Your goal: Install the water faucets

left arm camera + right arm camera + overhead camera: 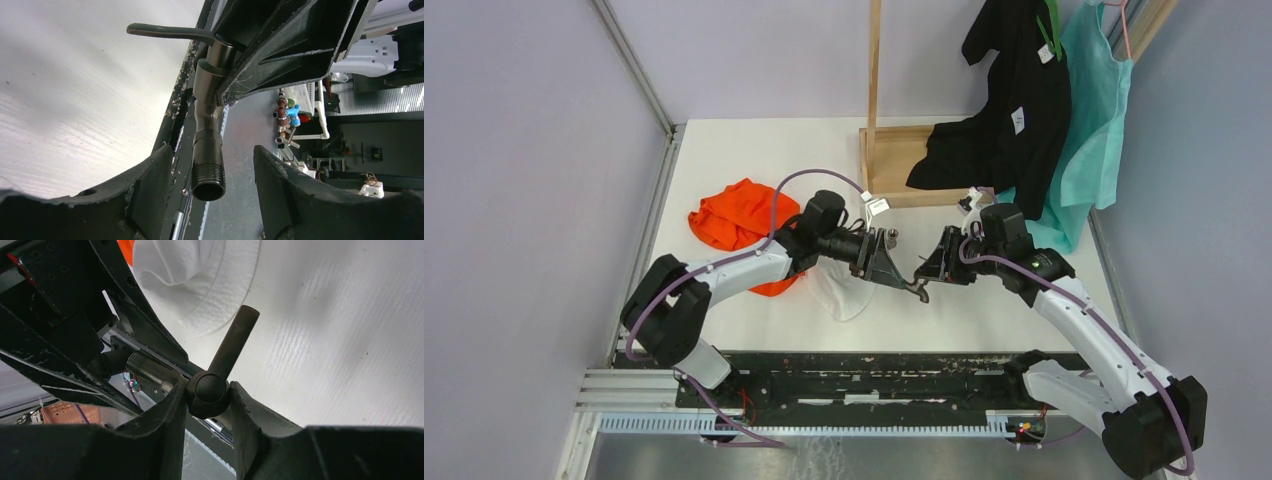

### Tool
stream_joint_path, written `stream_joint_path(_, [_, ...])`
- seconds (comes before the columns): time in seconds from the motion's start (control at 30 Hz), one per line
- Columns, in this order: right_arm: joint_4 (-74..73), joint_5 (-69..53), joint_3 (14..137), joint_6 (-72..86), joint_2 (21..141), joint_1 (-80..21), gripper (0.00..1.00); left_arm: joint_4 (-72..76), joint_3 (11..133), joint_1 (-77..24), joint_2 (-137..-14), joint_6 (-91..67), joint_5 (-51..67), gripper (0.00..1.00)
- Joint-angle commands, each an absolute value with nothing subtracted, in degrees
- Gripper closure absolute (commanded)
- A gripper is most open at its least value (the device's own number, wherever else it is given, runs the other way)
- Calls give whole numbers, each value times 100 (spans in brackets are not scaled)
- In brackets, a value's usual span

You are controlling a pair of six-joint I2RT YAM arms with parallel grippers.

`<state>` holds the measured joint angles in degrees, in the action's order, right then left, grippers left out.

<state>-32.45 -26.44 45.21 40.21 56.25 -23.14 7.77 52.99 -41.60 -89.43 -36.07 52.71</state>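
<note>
One water faucet [919,292], a dark metal tap with a lever handle and a threaded end, hangs above the table between the two arms. My right gripper [929,272] is shut on its round valve body [207,389]; the lever handle [234,340] sticks up and to the right past the fingers. The threaded end [208,176] points into my left gripper [213,162]. Its fingers [155,175] stand open on either side of the thread, with a gap on both sides and no contact. From above, my left gripper [902,275] faces the right one tip to tip.
A white cloth [844,292] lies under the left gripper, and an orange cloth [736,222] lies further left. A wooden stand [892,165] with black [1009,100] and teal [1089,120] garments rises at the back right. A black rail [874,365] runs along the near edge.
</note>
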Motion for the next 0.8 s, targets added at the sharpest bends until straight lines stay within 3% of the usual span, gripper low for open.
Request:
stream_joint_path(0.0, [-2822,-2839,4747,4073,5546,-2299,100,773,5444,-4205,-8980,-3419,5336,34])
stream_joint_path(0.13, [-2795,-2893,4752,4083,5548,-2297,100,780,5483,-4243,-9002,-3410,5337,43])
stream_joint_path(0.23, [-2804,-2936,4747,4085,5544,-2302,100,801,5497,-4260,-9005,-3439,5294,59])
stream_joint_path(0.37, [-2829,-2967,4735,4085,5508,-2300,100,929,5499,-4263,-9006,-3599,5250,96])
stream_joint_path(0.43, [-2824,-2964,4726,4110,5458,-2299,100,992,5469,-4262,-8980,-3700,5197,97])
stream_joint_path(0.47, [-2850,-2933,4740,4126,5437,-2299,90,1001,5455,-4263,-8974,-3717,5176,97])
stream_joint_path(0.53, [-2970,-2784,4812,4181,5389,-2292,46,958,5441,-4262,-8952,-3723,5115,97])
stream_joint_path(0.57, [-3066,-2663,4856,4247,5336,-2286,30,931,5444,-4261,-8931,-3718,5084,97])
stream_joint_path(0.6, [-3150,-2477,4908,4333,5282,-2279,25,894,5439,-4263,-8918,-3713,5050,97])
stream_joint_path(0.77, [-3345,-1699,5043,4842,5113,-2285,24,723,5470,-4260,-8842,-3643,4906,97])
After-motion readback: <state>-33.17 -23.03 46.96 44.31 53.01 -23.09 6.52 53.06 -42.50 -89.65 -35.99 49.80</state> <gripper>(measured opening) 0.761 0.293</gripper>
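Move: My right hand already holds the faucet by its handle hub, with the middle of the faucet about 2 cm back from that hand point, 1 cm to its left and 2 cm below. From my left hand, whose open fingers already straddle the threaded end, the faucet's middle is some 3 cm to the right and 1 cm back, about level. The small valve stands about 9 cm ahead of my left hand, 2 cm left and 12 cm below; the white hat lies roughly 12 cm to its left, level fore and aft, 14 cm below. I keep the faucet steady in my right hand while my left fingers close on its threaded end, my left hand barely shifting and sinking about 1 cm near the end. With that grip made, I open my right fingers wide off the handle hub and lift that hand about 2 cm, mostly upward, away from the faucet. ##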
